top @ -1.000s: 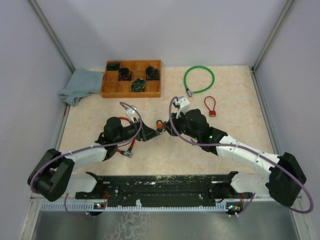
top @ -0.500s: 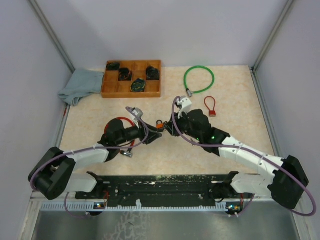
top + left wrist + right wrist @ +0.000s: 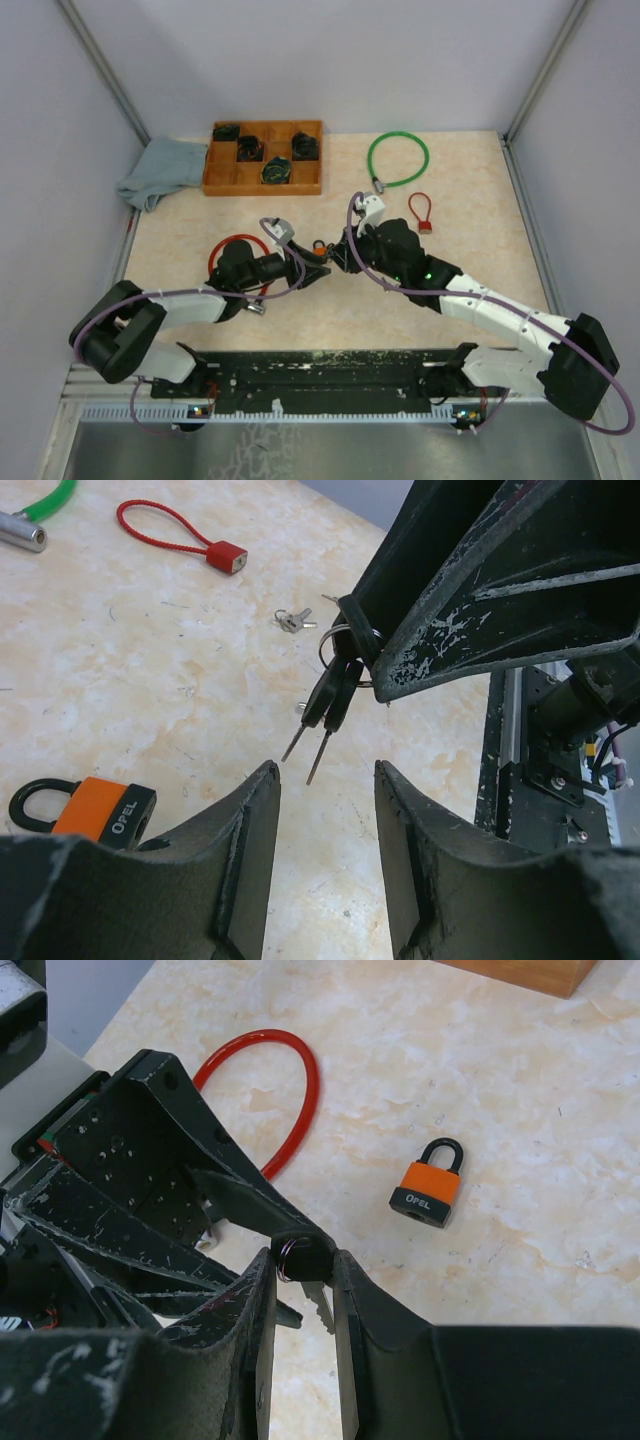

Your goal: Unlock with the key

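Note:
An orange padlock [image 3: 430,1195] with a black shackle lies flat on the table; it also shows in the left wrist view [image 3: 100,810] and the top view [image 3: 318,247]. My right gripper [image 3: 303,1260] is shut on the black head of a key bunch [image 3: 335,685]. It holds the bunch above the table, with two key blades hanging down. My left gripper [image 3: 325,770] is open and empty, just below and in front of the hanging keys, with the padlock to its left. In the top view the two grippers meet tip to tip, left [image 3: 320,270] and right [image 3: 340,260].
A large red cable loop [image 3: 240,262] lies under the left arm. A small red cable lock [image 3: 420,212] and small loose keys [image 3: 290,620] lie right of centre. A green cable lock [image 3: 397,158], a wooden tray [image 3: 265,185] and a grey cloth [image 3: 160,170] are at the back.
The left arm has swung and reached further right, uncovering the red cable loop. Its gripper now sits under the keys. The right gripper has barely moved.

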`<control>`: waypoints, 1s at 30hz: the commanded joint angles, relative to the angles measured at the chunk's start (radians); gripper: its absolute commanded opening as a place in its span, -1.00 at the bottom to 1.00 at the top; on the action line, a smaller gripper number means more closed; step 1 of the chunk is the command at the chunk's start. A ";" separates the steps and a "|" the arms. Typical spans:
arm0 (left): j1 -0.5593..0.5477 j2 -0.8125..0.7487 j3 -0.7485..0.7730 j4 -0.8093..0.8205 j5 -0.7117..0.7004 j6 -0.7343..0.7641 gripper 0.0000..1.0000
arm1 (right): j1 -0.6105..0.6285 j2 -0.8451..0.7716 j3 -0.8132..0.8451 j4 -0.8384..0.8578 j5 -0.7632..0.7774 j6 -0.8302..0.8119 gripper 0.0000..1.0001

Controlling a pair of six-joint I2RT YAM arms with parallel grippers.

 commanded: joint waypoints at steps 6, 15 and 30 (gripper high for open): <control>-0.017 0.029 0.030 0.090 0.022 0.026 -0.10 | 0.011 -0.032 0.010 0.059 -0.011 0.016 -1.00; -0.028 0.055 0.033 0.126 0.026 0.020 -0.26 | 0.012 -0.032 0.003 0.065 -0.019 0.024 -1.00; -0.030 -0.024 0.033 -0.031 0.026 0.071 -1.00 | 0.012 -0.083 -0.026 0.003 0.061 0.012 -1.00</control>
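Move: The two black-headed keys hang from the ring held by the right hand, about 3 cm right of the left hand and 1 cm ahead and above. From the right hand they are roughly 3 cm left and 1 cm ahead, 1 cm below. The orange padlock lies some 9 cm ahead of the left hand, 1 cm left and 13 cm below; the loose silver keys are 1 cm ahead and 16 cm right, 15 cm below. Left hand eases right about 1 cm and shuts from half open on one key's blade; right keeps hold. ##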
